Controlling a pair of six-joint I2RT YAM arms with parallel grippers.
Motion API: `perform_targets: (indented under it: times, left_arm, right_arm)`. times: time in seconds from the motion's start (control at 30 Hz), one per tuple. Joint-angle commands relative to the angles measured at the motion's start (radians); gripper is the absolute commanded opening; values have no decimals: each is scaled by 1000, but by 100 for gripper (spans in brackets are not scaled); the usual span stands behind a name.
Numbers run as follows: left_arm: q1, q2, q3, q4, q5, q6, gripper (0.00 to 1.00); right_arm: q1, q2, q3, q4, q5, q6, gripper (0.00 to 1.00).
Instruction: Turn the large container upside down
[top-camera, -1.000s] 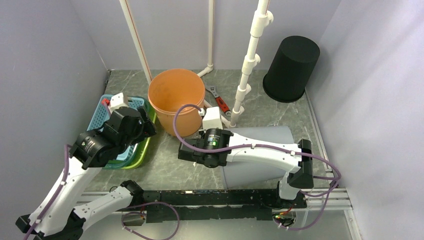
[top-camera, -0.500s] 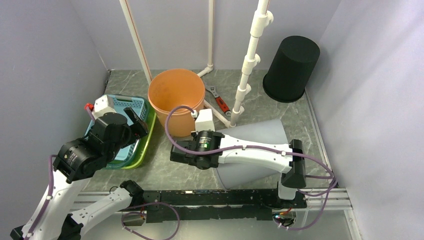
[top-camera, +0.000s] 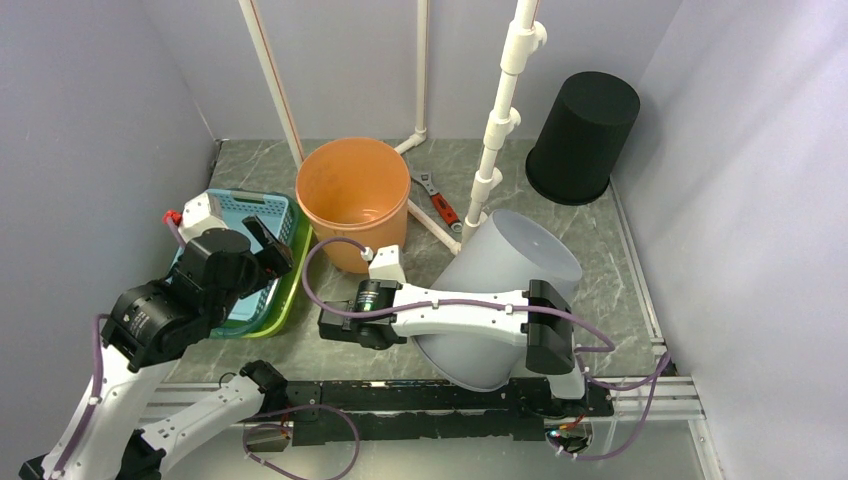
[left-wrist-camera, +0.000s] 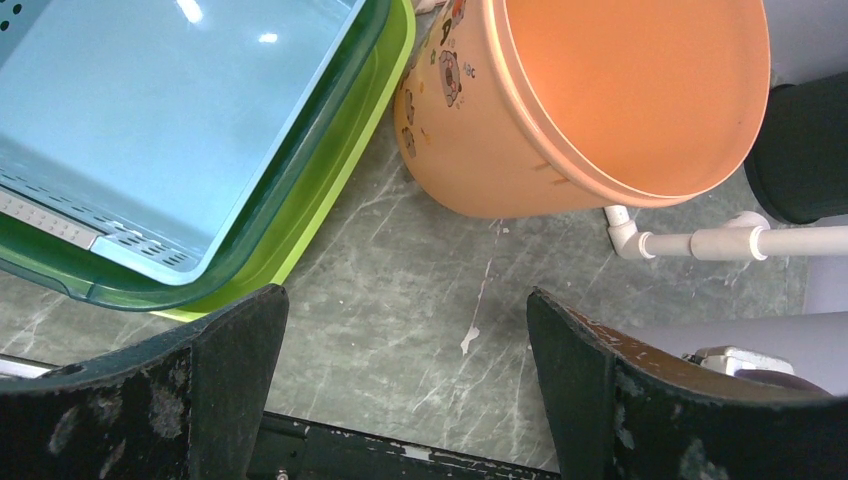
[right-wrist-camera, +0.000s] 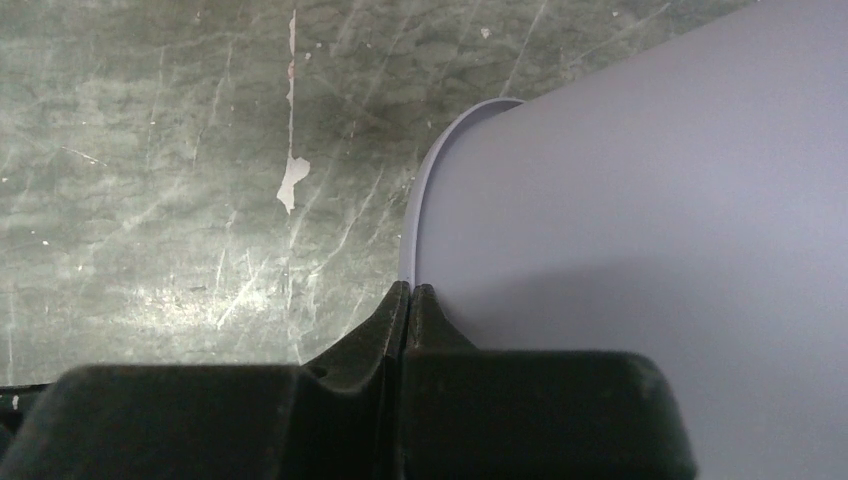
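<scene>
The large grey container (top-camera: 495, 270) leans tilted at the near right, its closed base (top-camera: 525, 245) facing up and back and its mouth low towards the arm rail. In the right wrist view its wall (right-wrist-camera: 650, 200) fills the right side. Its thin rim (right-wrist-camera: 412, 230) ends just beyond my right gripper (right-wrist-camera: 411, 290), whose jaws are pinched shut on it. Seen from above, that right gripper (top-camera: 345, 332) sits left of the container. Over the floor beside the baskets, my left gripper (left-wrist-camera: 405, 305) (top-camera: 265, 245) stands wide open and empty.
An orange bucket (top-camera: 352, 195) (left-wrist-camera: 600, 90) stands upright behind the grippers. A blue basket nested in a green one (top-camera: 250, 290) (left-wrist-camera: 150, 120) lies at the left. White pipes (top-camera: 490, 150), a wrench (top-camera: 437, 200) and an upturned black bin (top-camera: 583, 135) stand at the back.
The grey container has swung from lying on its side to a steep tilt, base upward. My right arm moved left and its jaws closed fully. The left arm drew back to the left.
</scene>
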Motion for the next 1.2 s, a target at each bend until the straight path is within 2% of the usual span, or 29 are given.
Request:
perform_targets:
  times: [0.0, 0.5, 0.93, 1.17]
  left_arm:
    - [-3, -16, 7, 1, -25, -17, 95]
    - [-3, -23, -6, 6, -18, -18, 95]
    - [-3, -49, -25, 7, -8, -30, 95]
    - [-3, -48, -23, 5, -5, -32, 95]
  right_arm:
    - [1, -3, 0, -28, 13, 36, 0]
    - [0, 133, 42, -28, 26, 94, 0]
    - [-14, 188, 30, 52, 5, 53, 0]
    - [-33, 267, 99, 46, 28, 51, 0]
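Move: My right fingertips are already shut on the left part of the large grey container's rim; it leans mouth down with its base raised to the right, its middle some 16 cm to my right, 3 cm ahead and about level with my fingers. The orange bucket stands about 17 cm ahead and 9 cm left, the wrench about 24 cm ahead and 6 cm right. From my idle left hand the container's middle lies about 38 cm right, level ahead and 14 cm lower. Keeping the rim pinched, I lower my right hand about 7.5 cm towards the table, first some 5 cm, then after a short pause the rest, easing slightly left at the end. My wrist rolls a few degrees, its left side sinking, so that the container's held side comes down and its mouth turns to the table. ##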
